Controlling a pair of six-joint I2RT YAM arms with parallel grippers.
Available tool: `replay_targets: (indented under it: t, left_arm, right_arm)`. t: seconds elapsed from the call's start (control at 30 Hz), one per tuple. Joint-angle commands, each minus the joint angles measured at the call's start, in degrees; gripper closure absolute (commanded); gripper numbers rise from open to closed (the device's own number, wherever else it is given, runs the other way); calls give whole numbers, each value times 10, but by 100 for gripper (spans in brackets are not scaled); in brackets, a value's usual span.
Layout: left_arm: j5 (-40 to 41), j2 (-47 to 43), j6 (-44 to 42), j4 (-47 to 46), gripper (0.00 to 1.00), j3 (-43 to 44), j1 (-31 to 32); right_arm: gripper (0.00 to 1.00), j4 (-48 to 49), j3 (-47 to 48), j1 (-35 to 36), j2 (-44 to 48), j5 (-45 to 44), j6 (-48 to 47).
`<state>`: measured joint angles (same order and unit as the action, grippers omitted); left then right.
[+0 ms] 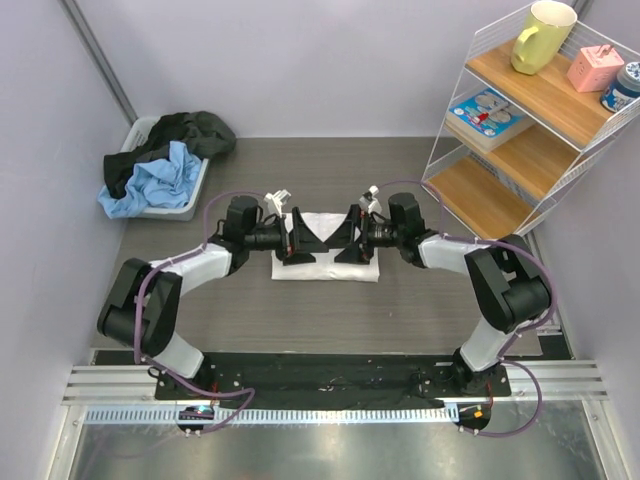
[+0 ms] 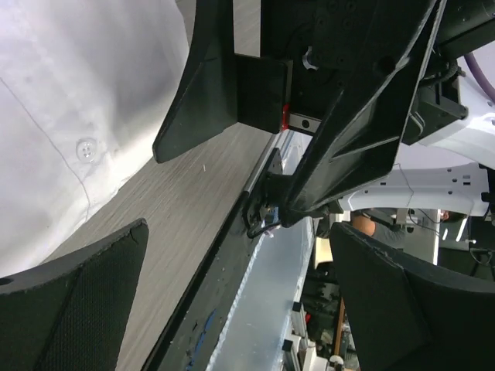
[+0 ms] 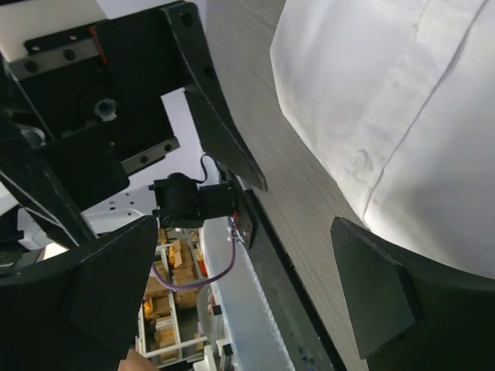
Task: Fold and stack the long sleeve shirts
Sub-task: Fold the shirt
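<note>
One folded white long sleeve shirt (image 1: 327, 268) lies flat in the middle of the grey table (image 1: 330, 320). My left gripper (image 1: 303, 240) hangs over its left end and my right gripper (image 1: 350, 240) over its right end, tips facing each other, both open with nothing between the fingers. In the left wrist view the white shirt (image 2: 62, 116) with a button fills the upper left, beside my open left gripper (image 2: 240, 301). The right wrist view shows the shirt (image 3: 402, 100) and its button placket at the upper right, beside my open right gripper (image 3: 244, 294).
A grey bin (image 1: 190, 205) at the back left holds crumpled blue cloth (image 1: 150, 185) and dark cloth (image 1: 190, 130). A wire shelf (image 1: 520, 130) at the back right carries a yellow mug, a pink box and a flat package. Walls close in on both sides.
</note>
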<state>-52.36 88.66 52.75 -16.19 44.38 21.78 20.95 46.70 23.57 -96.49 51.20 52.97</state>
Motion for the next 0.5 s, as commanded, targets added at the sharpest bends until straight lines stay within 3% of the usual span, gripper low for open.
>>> replay_targets:
  t: [0.0,0.27,0.47]
  left_arm:
    - [-9,50,30,-107,0,-19,-7]
    - [-22,186,-35,-97,0,-31,-70]
    - [-9,173,-106,-29,0,-72,-102]
  right_arm:
    - [0,135,-18,1,-31,14,55]
    - [0,145,-43,-58,-147,30,23]
    - [0,4,-57,-106,-127,38,-70]
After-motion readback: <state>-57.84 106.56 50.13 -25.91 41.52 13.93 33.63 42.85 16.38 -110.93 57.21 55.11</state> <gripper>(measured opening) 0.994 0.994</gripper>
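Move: The folded shirt lies under both open grippers, its middle some 7 cm ahead, 3 cm to the right and 13 cm below the left hand; from the right hand it is about 7 cm ahead, 2 cm to the left and 10 cm below. The laundry basket is roughly 40 cm left and 28 cm ahead of the left hand, and the shelf's bottom board some 39 cm right and 20 cm ahead of the right hand. Lower both wide-open grippers together onto the nearer half of the folded shirt, the left about 9 cm and the right about 7 cm, edging slightly forward. As they come down, draw them apart some 3 cm each, left hand left and right hand right, tipping the forward side of each wrist down a little, and end with the fingers pressing on the cloth. ##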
